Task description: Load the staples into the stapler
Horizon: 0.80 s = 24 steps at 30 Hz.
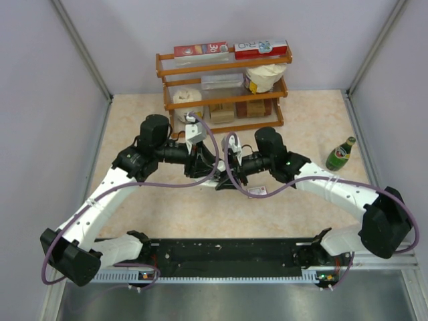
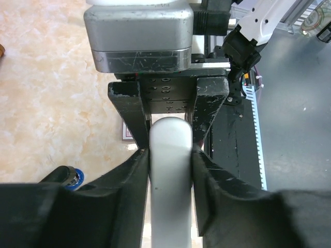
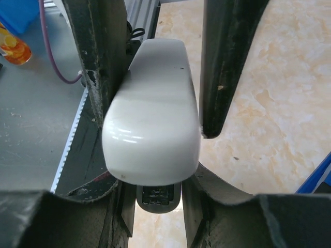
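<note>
The white stapler point(image 2: 169, 175) hangs between both grippers above the table. My left gripper point(image 2: 169, 155) is shut on its white body, one finger pressed against each side. From the opposite end, my right gripper point(image 3: 155, 194) is closed around the stapler point(image 3: 155, 119), its jaws tight against the black underside point(image 3: 158, 196) below the white top. In the top view the two grippers point(image 1: 204, 164) point(image 1: 231, 167) meet at the table's middle and hide the stapler. The small red-and-white box of staples point(image 1: 257, 192) lies flat on the table under the right arm; its edge point(image 2: 126, 133) shows behind a finger. No loose staple strips show.
A wooden shelf rack point(image 1: 224, 93) with boxes and jars stands at the back. A green bottle point(image 1: 340, 154) stands to the right. The black rail point(image 1: 227, 253) holding the arm bases runs along the near edge. The table is beige marble-patterned.
</note>
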Tool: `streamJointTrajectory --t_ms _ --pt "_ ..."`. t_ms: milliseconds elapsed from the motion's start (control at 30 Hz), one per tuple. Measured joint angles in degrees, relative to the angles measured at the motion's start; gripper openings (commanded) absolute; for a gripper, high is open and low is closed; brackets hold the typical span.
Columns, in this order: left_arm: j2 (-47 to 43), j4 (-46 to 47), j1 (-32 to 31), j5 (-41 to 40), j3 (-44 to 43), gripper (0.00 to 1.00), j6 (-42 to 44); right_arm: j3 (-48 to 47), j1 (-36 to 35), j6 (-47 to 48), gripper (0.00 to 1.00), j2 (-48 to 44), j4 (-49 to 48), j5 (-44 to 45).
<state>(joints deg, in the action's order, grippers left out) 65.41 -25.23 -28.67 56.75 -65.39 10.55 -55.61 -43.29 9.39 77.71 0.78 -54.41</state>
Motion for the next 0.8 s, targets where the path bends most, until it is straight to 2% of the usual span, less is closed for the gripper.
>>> streamJointTrajectory --t_ms 167,367,667,733,800 --pt "0.0 -0.13 0.02 -0.55 0.0 0.8 1.51 0.0 0.0 1.6 0.09 -1.97 2.56 0.13" --pt "0.24 -2.08 -0.31 -1.64 -0.15 0.93 4.61 0.0 0.0 3.1 0.09 -3.63 3.98 -0.11" --pt "5.64 -9.86 -5.79 -6.05 -4.9 0.93 12.11 0.0 0.0 4.66 0.09 -3.69 6.45 -0.11" --pt "6.49 -11.28 -6.73 -7.15 -5.64 0.9 13.33 0.0 0.0 4.98 0.09 -3.69 6.64 -0.09" --pt "7.17 -12.24 -7.37 -8.0 -6.14 0.75 14.1 0.0 0.0 5.16 0.09 -3.69 6.8 -0.02"
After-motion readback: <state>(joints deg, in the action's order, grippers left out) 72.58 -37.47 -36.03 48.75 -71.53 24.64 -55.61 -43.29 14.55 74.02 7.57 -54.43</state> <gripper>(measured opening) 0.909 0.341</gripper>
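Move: The white stapler is already held between both hands: its middle lies about 2 cm to the right of the left hand point and a shade below it, and some 2 cm to the left of the right hand point and 1 cm above it. From the left hand, the blue stapler lies on the table about 7 cm ahead, level sideways, and the staple box about 14 cm right and 1 cm back, both roughly 14 cm down. The left fingers spread from their partly closed hold to nearly wide open around the white stapler, and then the hand sinks about 3.5 cm and slides some 2 cm right towards the right gripper, its fingertips tipping about 10 degrees further down. Meanwhile the right hand keeps its pinch on the stapler and eases back and to the right, a bit over 1 cm each way, rising slightly and settling again. ##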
